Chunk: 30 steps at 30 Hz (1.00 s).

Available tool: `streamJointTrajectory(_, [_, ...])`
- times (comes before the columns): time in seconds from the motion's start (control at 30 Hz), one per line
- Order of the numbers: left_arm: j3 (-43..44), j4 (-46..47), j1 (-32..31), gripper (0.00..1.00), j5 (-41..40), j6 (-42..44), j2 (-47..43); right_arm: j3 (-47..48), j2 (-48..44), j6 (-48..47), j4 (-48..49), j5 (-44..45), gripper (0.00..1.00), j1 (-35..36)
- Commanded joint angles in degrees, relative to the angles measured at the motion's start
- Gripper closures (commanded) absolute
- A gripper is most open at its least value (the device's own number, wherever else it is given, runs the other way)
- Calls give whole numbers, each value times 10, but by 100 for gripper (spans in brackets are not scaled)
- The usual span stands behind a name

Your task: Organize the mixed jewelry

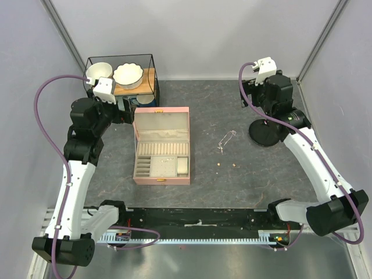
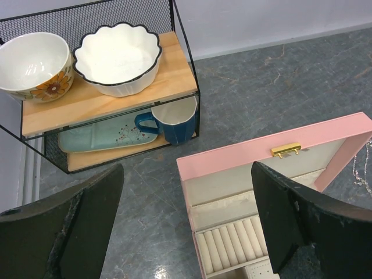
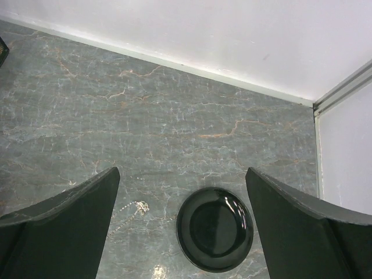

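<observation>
A thin silvery chain (image 1: 225, 140) lies on the grey table between the pink box and the black round plate; its end shows in the right wrist view (image 3: 135, 208). Two tiny pale gold pieces (image 1: 218, 165) (image 1: 235, 165) lie just in front of it. The open pink jewelry box (image 1: 161, 146) stands left of centre and shows in the left wrist view (image 2: 267, 152). My left gripper (image 2: 186, 224) is open and empty, raised above the box's back left corner. My right gripper (image 3: 183, 229) is open and empty, raised above the black round plate (image 3: 215, 229).
A black wire rack (image 1: 152, 64) at the back left holds two white bowls (image 1: 127, 75), a teal plate (image 2: 104, 138) and a blue mug (image 2: 173, 119). The black round plate (image 1: 264, 134) sits at the right. White walls enclose the back and sides.
</observation>
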Motion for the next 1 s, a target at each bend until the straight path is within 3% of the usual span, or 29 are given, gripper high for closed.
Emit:
streamJointTrajectory(0.0, [13,26,3,3,2,-16,-5,14,-14,-2,21,8,2,0])
streamJointTrajectory(0.33, [13,25,3,2,11,-14,-5,-1,-15,-7,24,-9,2,1])
streamJointTrajectory(0.47, [10,19,4,2,52,3,-7,-17,-4,-10,23,-20,2,0])
streamJointTrajectory(0.73, [-9,-26,3,1,136,47,-19,-58,81,-14,17,0,2,1])
streamJointTrajectory(0.97, [-20,-42,2,1,142,62,-24,-88,176,-18,20,-18,2,0])
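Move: The necklace lies about 7 cm to the right hand's left and 2 cm back, some 32 cm below it. The black plate is roughly 13 cm to that hand's right and 3 cm ahead, the loose earrings 15 cm back and 9 cm left, also at table level. From the left hand, the open jewelry box is about 9 cm back, 14 cm right and 31 cm down; the blue mug is some 28 cm ahead and 3 cm right. Towards the table stretch between necklace and plate, the right hand, after a pause, drops with gathering speed, about 16 cm with only a little forward drift, its open fingers tipping some 20 degrees further down. The left hand, also open, eases about 3 cm right and 2 cm back towards the box, starting to sink as it swings about 12 degrees clockwise. ##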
